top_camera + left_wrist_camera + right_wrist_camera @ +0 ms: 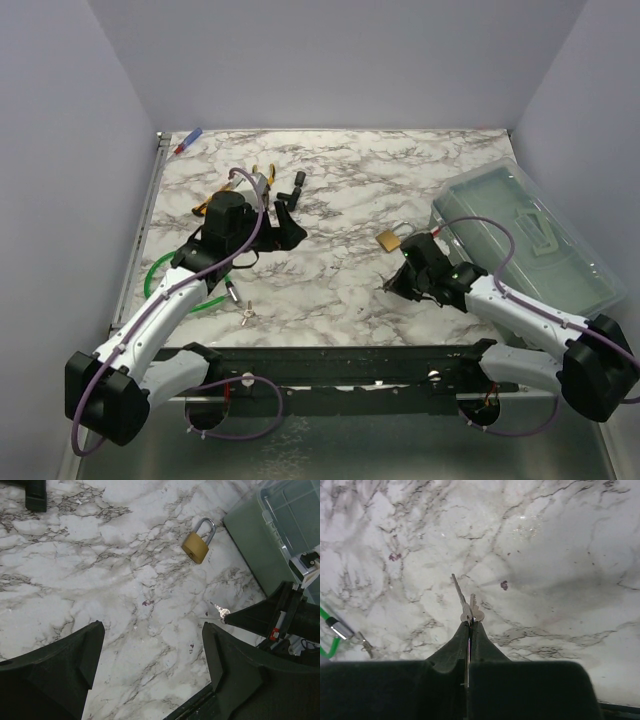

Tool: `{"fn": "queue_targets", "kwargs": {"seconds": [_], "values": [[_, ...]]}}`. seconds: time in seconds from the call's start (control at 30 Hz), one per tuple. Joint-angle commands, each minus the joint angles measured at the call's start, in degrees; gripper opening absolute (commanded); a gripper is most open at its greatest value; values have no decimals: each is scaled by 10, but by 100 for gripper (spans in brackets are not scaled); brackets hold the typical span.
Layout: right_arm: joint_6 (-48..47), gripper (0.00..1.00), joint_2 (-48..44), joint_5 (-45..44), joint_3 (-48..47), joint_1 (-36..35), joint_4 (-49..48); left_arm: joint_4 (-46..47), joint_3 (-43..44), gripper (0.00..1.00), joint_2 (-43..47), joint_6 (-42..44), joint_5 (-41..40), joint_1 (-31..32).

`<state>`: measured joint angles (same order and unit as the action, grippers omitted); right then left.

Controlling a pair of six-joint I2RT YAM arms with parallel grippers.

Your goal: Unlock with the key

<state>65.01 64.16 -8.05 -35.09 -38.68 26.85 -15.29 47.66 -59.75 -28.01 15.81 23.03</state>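
A brass padlock [388,240] with a silver shackle lies flat on the marble table [340,160]; it also shows in the left wrist view [196,547]. My right gripper [470,625] is shut on a small bunch of two silver keys [467,607], pinching their heads, with the blades sticking out ahead just above the tabletop. In the top view that gripper [392,286] sits a little nearer than the padlock. The keys [220,611] show at its tip in the left wrist view. My left gripper [150,635] hangs open over bare marble at centre left [285,228], with nothing between its fingers.
A clear plastic box with a green base [530,235] stands at the right, close behind the right arm. A green cable [160,275], a small metal piece [245,312], black parts [297,185] and a red-and-blue pen [188,140] lie on the left half.
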Motion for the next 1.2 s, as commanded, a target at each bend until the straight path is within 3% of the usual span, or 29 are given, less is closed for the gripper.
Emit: {"fn": "queue_targets", "kwargs": {"seconds": [0.0, 0.2, 0.57, 0.87, 1.17], "values": [[34, 1, -8, 24, -6, -3, -58, 26, -9, 85, 17, -25, -14, 31], [-19, 1, -54, 62, 15, -2, -167, 74, -34, 83, 32, -67, -21, 72], [-172, 1, -119, 143, 23, -3, -292, 303, -112, 73, 29, -285, 26, 98], [-175, 1, -124, 228, 27, -2, -364, 402, -119, 68, -12, -319, 43, 128], [-176, 1, -134, 256, 12, -2, -368, 436, -120, 60, -28, -319, 41, 149]]}}
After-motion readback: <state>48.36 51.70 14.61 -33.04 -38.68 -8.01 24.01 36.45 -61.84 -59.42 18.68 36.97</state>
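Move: The keys are pinched in my right fingertips; from my open left hand they lie about 22 cm right, 6 cm back and 15 cm below. From my right hand, the left gripper that I carry them to is some 23 cm left, 7 cm ahead and 14 cm higher, and the padlock lies 17 cm ahead, 1 cm right, 5 cm below. A second key bunch lies 10 cm back, 12 cm left and 20 cm below my left hand. I bring my hands together in mid-air. My right hand keeps its pinch on the keys, rising about 16 cm and moving left, while its wrist swings the fingers from steeply down to nearly level, towards my left hand. My left hand comes right about 10 cm, also rising and drawing back a little, rolls some 35 degrees with its left side sinking, and closes its fingers partway. ##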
